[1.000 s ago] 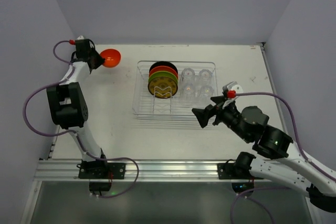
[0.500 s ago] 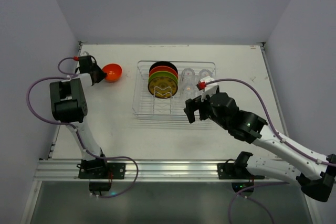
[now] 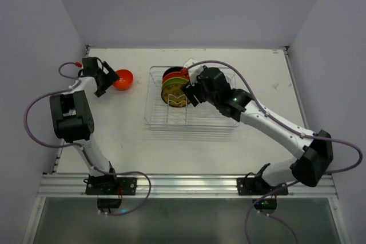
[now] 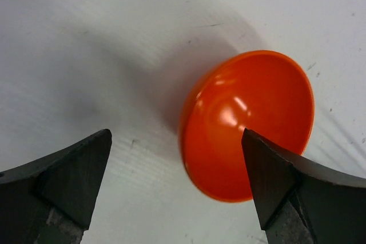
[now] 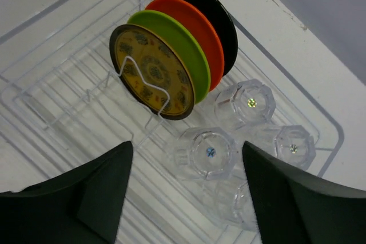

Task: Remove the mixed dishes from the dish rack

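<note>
The small orange bowl (image 3: 122,78) rests on the table at the far left, outside the dish rack (image 3: 150,107). My left gripper (image 3: 110,82) stands open just beside it; in the left wrist view the bowl (image 4: 251,124) lies free ahead of the spread fingertips (image 4: 74,175). My right gripper (image 3: 190,94) hovers open over the rack (image 5: 57,101). Below it stand upright plates: yellow-brown (image 5: 151,72), lime green (image 5: 182,47), red-orange (image 5: 200,27) and black (image 5: 216,12). Clear tumblers (image 5: 209,152) sit upside down beside them. In the top view the arm hides the tumblers.
Grey walls close in the table on the left, back and right. The rack's thin wire dividers (image 5: 143,92) hold the plates. The right arm's purple cable (image 3: 251,92) arcs over the rack's right end.
My left gripper has opened and let go of the orange bowl, which now sits on the table. My right arm has swung from the front right to above the rack.
</note>
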`<state>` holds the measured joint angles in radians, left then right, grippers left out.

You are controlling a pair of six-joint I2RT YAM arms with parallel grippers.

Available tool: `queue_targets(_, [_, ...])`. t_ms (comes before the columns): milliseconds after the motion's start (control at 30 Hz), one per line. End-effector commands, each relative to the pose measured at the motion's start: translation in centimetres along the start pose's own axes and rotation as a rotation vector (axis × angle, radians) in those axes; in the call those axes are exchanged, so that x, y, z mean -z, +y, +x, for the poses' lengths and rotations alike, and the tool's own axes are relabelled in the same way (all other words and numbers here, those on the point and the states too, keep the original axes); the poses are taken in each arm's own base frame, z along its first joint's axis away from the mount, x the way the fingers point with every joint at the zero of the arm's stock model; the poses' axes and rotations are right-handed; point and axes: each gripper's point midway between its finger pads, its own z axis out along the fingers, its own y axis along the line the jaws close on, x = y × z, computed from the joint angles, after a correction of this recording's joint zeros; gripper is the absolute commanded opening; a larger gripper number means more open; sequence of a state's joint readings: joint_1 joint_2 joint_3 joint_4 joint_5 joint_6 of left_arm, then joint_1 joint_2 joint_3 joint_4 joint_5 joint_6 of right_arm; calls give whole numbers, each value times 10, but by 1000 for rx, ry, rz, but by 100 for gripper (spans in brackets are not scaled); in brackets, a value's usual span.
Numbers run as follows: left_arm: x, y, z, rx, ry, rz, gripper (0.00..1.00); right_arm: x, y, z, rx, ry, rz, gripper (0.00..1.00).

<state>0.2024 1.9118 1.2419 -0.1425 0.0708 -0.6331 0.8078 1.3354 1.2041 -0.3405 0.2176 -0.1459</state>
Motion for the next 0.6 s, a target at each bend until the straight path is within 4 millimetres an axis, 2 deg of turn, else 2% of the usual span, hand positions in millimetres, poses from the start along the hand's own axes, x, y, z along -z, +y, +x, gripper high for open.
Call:
queue_targets(0, [61, 6, -25, 48, -54, -171, 100, -31, -6, -17, 160, 30, -4, 69])
queue_targets(33, [76, 15, -39, 47, -124, -251, 100, -39, -6, -16, 180, 52, -3, 64])
queue_targets(67, [87, 15, -44, 42, -152, -266, 100, -46, -7, -15, 199, 70, 6, 60])
queue_targets(100, [112, 11, -52, 47, -192, -261, 100, -59, -6, -15, 228, 98, 0, 54])
queue_targets(133, [124, 12, -54, 53, -216, -264, 100, -64, -4, -15, 241, 106, -11, 52])
queue_targets(167, [136, 10, -55, 53, -228, -254, 100, -67, -2, -24, 245, 91, -23, 51])
queue_targets(200, [160, 2, -59, 56, -265, -206, 100, -76, 1, -19, 261, 112, -36, 50])
queue_targets(267, [183, -11, -61, 25, -309, -124, 100, -82, 3, -25, 269, 107, -46, 48])
queue_targets(300, [203, -24, -55, -27, -326, -48, 100, -89, 7, -20, 282, 120, -65, 47])
queue_targets(367, [220, -37, -47, -85, -338, 10, 100, -96, 7, -19, 298, 127, -64, 47])
queue_targets(400, [237, -49, -40, -124, -354, 60, 100, -100, 7, -18, 322, 134, -66, 46])
queue_targets(467, [244, -54, -21, -190, -329, 113, 100, -111, 6, -13, 333, 150, -65, 45])
queue_targets(500, [259, -62, -16, -212, -349, 163, 100, -113, 4, -12, 351, 154, -64, 46])
queue_targets(567, [263, -63, -4, -256, -336, 204, 100, -121, 3, -4, 377, 180, -60, 46])
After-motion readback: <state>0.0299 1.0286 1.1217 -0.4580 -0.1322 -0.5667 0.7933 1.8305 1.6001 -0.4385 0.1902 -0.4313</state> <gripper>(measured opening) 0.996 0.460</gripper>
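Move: From my right hand, the patterned plate at the front of the upright row stands some 9 cm ahead, 7 cm to the left and 16 cm below. The green plate is about 2 cm beyond it and the orange one 4 cm. The nearest glass is roughly 6 cm ahead of my hand, 5 cm right, 20 cm down. From my left hand that patterned plate lies some 31 cm right and 7 cm back, 3 cm higher; the orange bowl, already released, is 6 cm right, 3 cm ahead, 3 cm below. I bring my right hand forward, left and down, about 8, 6 and 6 cm, towards the patterned plate's upper right rim, easing off near it; I roll my hand's left side down some 20 degrees and narrow the fingers to about half open, without visible contact. Meanwhile my left hand, still wide open, climbs about 25 cm and backs away from the orange bowl, tipping its fingers up and swinging a little left, then right. ##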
